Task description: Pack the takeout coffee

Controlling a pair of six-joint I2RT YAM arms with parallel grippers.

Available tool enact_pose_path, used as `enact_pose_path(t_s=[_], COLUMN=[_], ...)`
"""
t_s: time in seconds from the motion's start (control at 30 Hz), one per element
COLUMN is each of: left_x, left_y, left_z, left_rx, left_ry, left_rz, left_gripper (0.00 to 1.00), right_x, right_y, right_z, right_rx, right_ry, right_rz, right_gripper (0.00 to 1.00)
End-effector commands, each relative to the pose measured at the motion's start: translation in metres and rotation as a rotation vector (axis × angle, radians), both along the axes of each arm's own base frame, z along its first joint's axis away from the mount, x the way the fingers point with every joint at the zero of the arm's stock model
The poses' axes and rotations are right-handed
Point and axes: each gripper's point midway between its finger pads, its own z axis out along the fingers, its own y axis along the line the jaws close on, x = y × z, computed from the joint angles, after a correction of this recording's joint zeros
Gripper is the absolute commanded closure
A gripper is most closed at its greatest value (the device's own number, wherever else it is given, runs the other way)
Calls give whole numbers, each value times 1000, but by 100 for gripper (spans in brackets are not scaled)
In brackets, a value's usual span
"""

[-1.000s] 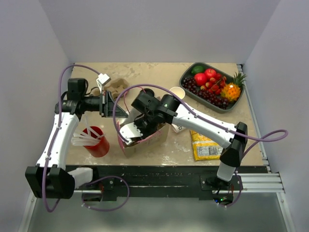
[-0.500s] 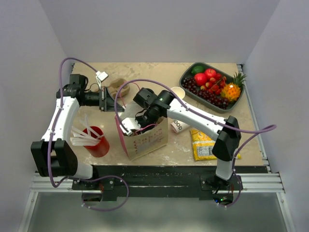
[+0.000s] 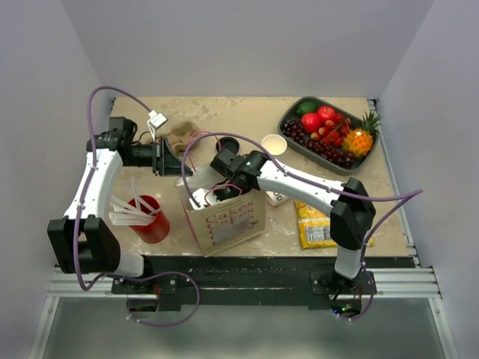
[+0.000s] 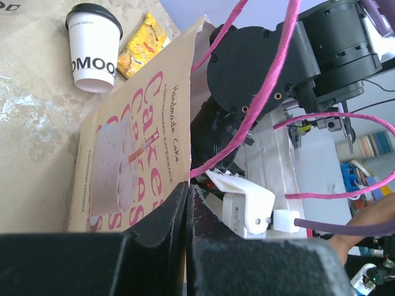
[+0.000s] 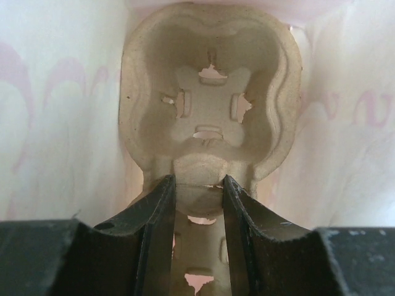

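Observation:
The takeout coffee (image 4: 94,46), a white cup with a black lid, stands on the table beyond the paper bag (image 4: 133,154). From above, the takeout coffee (image 3: 275,198) is mostly hidden behind the right arm. The paper bag (image 3: 228,222) stands upright near the table's front. My left gripper (image 4: 187,187) is shut on the bag's rim, at its far left corner (image 3: 179,170). My right gripper (image 5: 199,182) reaches down inside the bag and is shut on the middle ridge of a pulp cup carrier (image 5: 210,80).
A lidless white cup (image 3: 274,143) and a loose black lid (image 3: 228,142) sit behind the bag, with another pulp carrier (image 3: 179,134) to their left. A red cup of straws (image 3: 150,218) stands left of the bag. A yellow packet (image 3: 314,224) and a fruit tray (image 3: 329,131) lie to the right.
The bag has stayed upright. My right gripper has sunk deeper into it with the carrier. The left arm has shifted slightly back and left.

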Motion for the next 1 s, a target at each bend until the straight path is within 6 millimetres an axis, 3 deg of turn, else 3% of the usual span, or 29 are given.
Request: enact_pose_path(t_s=[0.0,0.23,0.53,0.97], left_x=[-11,-7,-7,-3], left_y=[-3,-1,0,2], left_z=[10,13,12,20], left_rx=[-33,7,40,71], left_ry=[-85,-140,-183,-236], left_rz=[-36,-31,-23,-10], left_gripper=[94,94,94,95], right_x=[-5,-16,-3,-12], right_y=[10,-5,6,10], right_z=[10,-24,-35,-66], right_rx=[94,62,143,79], right_ry=[2,16,-51,-8], right_rz=[-43,-44,-173,-148], right_gripper=[100,100,100,97])
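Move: The right hand holds the pulp cup carrier down inside the paper bag; the bag floor lies roughly 9 cm below it and 2 cm back, about 1 cm to the right. The lidded coffee cup stands outside, some 15 cm right and 5 cm farther out; the red straw holder is about 25 cm left and 3 cm back. From the left hand, which pinches the rim, the bag floor is some 23 cm down, 13 cm right and 5 cm back. Keep the left fingers shut on the bag's rim and hold them almost in place. Lower the right gripper about 5 cm into the bag, still pinching the carrier by its middle bridge, easing slightly back and right on the way down; then stop sinking and ease a couple of centimetres left, turning roughly 10 degrees clockwise to steer the carrier between the walls. ##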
